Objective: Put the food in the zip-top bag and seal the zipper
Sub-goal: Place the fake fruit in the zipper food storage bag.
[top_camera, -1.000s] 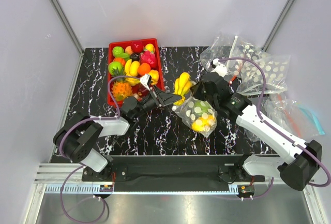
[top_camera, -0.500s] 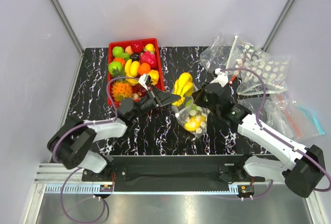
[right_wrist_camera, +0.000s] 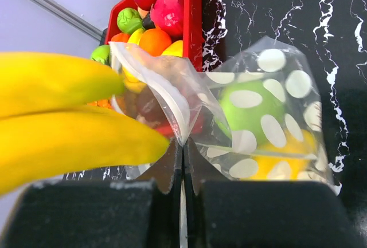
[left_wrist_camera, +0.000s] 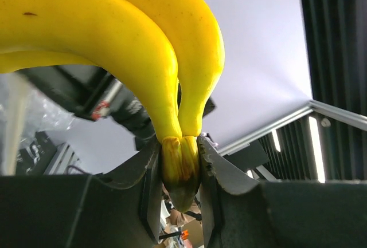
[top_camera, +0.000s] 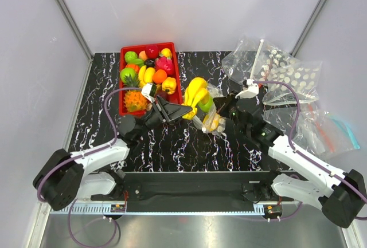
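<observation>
My left gripper (top_camera: 182, 110) is shut on the stem of the yellow bananas (top_camera: 194, 95), which it holds raised above the table; the stem is clamped between the fingers in the left wrist view (left_wrist_camera: 180, 165). My right gripper (top_camera: 221, 113) is shut on the mouth edge of the dotted zip-top bag (top_camera: 211, 116) and holds it up. In the right wrist view the bag (right_wrist_camera: 269, 128) holds the green apple (right_wrist_camera: 246, 110) and a smaller yellow fruit (right_wrist_camera: 281, 156). The white zipper (right_wrist_camera: 172, 96) curves up from the pinch (right_wrist_camera: 183, 145). The bananas (right_wrist_camera: 69, 128) lie just left of the open mouth.
A red tray (top_camera: 175, 73) of mixed toy fruit, with a spiky orange pineapple (top_camera: 134, 100), stands at the back left. Spare clear and dotted bags (top_camera: 287, 76) are heaped at the back right, and a bag with a blue edge (top_camera: 338, 128) lies at the right.
The right gripper has kept holding the dotted bag up in about the same place. The left gripper has carried the bananas up and left, keeping them beside the bag's mouth.
</observation>
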Robot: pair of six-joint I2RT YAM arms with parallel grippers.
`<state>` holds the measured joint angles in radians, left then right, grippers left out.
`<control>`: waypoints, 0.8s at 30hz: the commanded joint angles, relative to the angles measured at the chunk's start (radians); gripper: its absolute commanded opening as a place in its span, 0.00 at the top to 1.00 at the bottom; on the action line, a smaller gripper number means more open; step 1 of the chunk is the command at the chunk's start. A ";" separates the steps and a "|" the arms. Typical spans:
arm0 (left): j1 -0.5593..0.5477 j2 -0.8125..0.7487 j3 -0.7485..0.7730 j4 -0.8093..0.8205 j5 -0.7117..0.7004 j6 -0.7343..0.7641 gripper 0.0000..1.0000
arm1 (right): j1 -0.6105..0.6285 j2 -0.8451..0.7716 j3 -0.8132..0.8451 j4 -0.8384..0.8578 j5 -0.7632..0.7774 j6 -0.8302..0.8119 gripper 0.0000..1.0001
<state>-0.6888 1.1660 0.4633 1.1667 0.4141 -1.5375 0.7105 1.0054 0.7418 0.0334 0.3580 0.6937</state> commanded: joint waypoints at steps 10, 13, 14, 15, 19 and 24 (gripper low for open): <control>-0.047 0.145 -0.049 0.094 -0.063 -0.013 0.89 | -0.003 -0.018 -0.031 0.082 0.088 0.044 1.00; -0.072 0.221 -0.066 0.137 -0.089 -0.036 0.92 | -0.003 -0.019 -0.061 0.103 0.113 0.061 1.00; -0.078 0.242 -0.068 0.149 -0.093 -0.058 0.92 | -0.003 -0.019 -0.065 0.103 0.114 0.066 1.00; -0.086 0.288 -0.064 0.168 -0.097 -0.067 0.92 | -0.005 -0.019 -0.074 0.108 0.116 0.069 1.00; -0.100 0.400 -0.060 0.292 -0.101 -0.104 0.90 | -0.003 -0.028 -0.091 0.125 0.122 0.075 1.00; -0.117 0.460 -0.046 0.343 -0.098 -0.124 0.90 | -0.003 -0.042 -0.084 0.091 0.136 0.069 0.99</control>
<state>-0.7948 1.6215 0.4015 1.2404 0.3351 -1.6436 0.7105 0.9989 0.6456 0.0803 0.4362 0.7494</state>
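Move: Just ahead and below the left hand, which already pinches the bananas by their stems, the zipper bag's open mouth lies about 8 cm farther out, 7 cm to the right and 13 cm down. The green apple in the bag is some 11 cm ahead, 8 cm right and 18 cm below; the yellow fruit is about 8 cm ahead, 11 cm right and 21 cm below. From the right hand, gripping the rim, the mouth is level ahead, some 5 cm left and 2 cm down. Lowering the bananas, the left hand sinks some 16 cm with a drift to the right, gathering speed down to the bag's mouth. Its wrist tips about 30 degrees, so the up-slanting fingers come roughly level, still pinching the stems. The right hand keeps the rim pinched; after a brief hold it drops about 3 cm with the bag and eases slightly right. ##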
